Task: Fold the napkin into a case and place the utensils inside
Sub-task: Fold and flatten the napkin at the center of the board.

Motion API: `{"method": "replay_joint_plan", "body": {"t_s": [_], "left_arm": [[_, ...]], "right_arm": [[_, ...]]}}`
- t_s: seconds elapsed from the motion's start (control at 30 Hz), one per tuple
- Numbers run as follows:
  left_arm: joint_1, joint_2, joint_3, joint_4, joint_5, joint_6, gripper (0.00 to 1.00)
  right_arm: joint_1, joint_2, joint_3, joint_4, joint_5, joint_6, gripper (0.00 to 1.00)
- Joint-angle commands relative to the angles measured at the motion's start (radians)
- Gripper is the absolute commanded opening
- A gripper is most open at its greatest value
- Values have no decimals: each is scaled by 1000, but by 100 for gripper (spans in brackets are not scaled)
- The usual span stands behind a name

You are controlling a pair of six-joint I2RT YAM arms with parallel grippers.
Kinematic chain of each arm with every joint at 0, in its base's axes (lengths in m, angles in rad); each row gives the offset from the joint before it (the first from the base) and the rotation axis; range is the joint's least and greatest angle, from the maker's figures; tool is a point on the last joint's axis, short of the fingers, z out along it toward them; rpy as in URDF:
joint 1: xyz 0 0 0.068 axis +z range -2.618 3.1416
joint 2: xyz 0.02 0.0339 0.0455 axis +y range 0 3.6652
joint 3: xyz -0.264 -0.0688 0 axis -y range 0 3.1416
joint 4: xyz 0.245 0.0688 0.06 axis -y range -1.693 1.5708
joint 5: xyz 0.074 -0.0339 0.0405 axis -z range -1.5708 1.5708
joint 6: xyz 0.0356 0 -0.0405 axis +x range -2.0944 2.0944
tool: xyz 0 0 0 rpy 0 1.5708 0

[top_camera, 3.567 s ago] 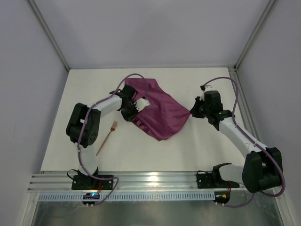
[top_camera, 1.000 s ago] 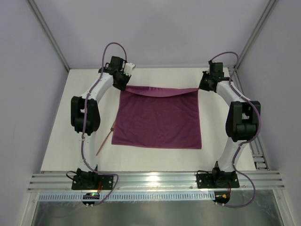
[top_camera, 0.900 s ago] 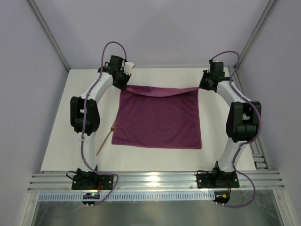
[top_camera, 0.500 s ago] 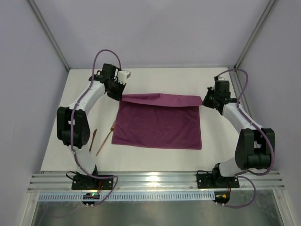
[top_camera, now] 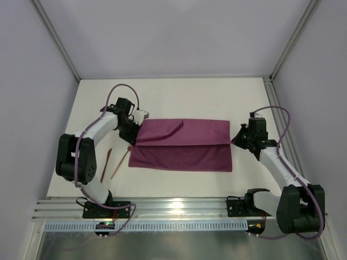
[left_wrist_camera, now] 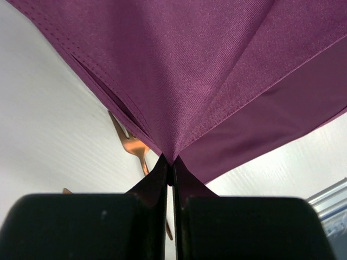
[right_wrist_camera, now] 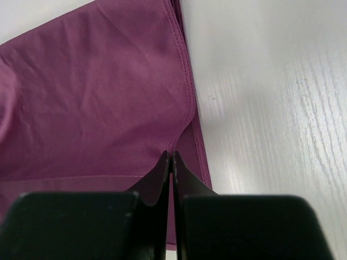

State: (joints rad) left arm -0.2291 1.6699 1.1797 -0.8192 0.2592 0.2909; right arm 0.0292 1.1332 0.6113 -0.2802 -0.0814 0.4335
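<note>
The plum-purple napkin [top_camera: 181,142] lies on the white table, its far half folded forward over the near half as a wide band. My left gripper [top_camera: 134,134] is shut on the folded flap's left corner; the left wrist view shows the cloth [left_wrist_camera: 206,70] fanning out from the pinched tips [left_wrist_camera: 169,162]. On the flap's right corner my right gripper [top_camera: 233,138] is shut, tips [right_wrist_camera: 171,156] on the hem of the cloth [right_wrist_camera: 97,108]. Just left of the napkin lie two of the copper utensils: a fork [top_camera: 120,165] [left_wrist_camera: 133,145] and a second slim piece [top_camera: 104,163].
The white table [top_camera: 179,97] is walled by grey panels at the back and sides. An aluminium rail [top_camera: 179,208] carrying both arm bases runs along the near edge. The utensils lie close to the left arm's forearm.
Both grippers have drawn the napkin's far edge toward the near side, laying it over the lower half. The left arm's shift has uncovered the second utensil.
</note>
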Motion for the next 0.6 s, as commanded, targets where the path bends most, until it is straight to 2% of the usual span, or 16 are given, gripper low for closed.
{"method": "replay_joint_plan", "body": {"t_s": [0.0,0.27,0.57], "left_arm": [[1,-67,-34,-21,22,44,0],[1,-162,-80,-90,9,86,0],[-7,-185,-137,-121,23,94,0]], "right_arm": [[18,-44,-18,-34,3,31,3],[28,-107,-13,-160,-18,33,3],[31,-125,-51,-221,-43,70,3]]}}
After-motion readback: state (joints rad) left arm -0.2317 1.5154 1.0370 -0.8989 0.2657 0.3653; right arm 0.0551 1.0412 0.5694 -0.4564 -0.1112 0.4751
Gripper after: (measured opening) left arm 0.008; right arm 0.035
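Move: I hold the flap's two free corners, one in each hand, a few centimetres above the board. The napkin's near-left corner lies about 10 cm back and 3 cm left of my left hand; the fork's middle is some 8 cm back and 6 cm left, the knife roughly 10 cm back and 13 cm left. From my right hand the near-right corner is about 12 cm straight back, while the far fold runs some 11 cm ahead. I keep both corners pinched and draw the flap back over the lower layer towards its near edge, each hand going about 5 cm. My left hand edges slightly left, dipping, rising a couple of centimetres and sinking again; my right sinks about 1.5 cm overall and tips its fingers some 10 degrees more steeply down. ##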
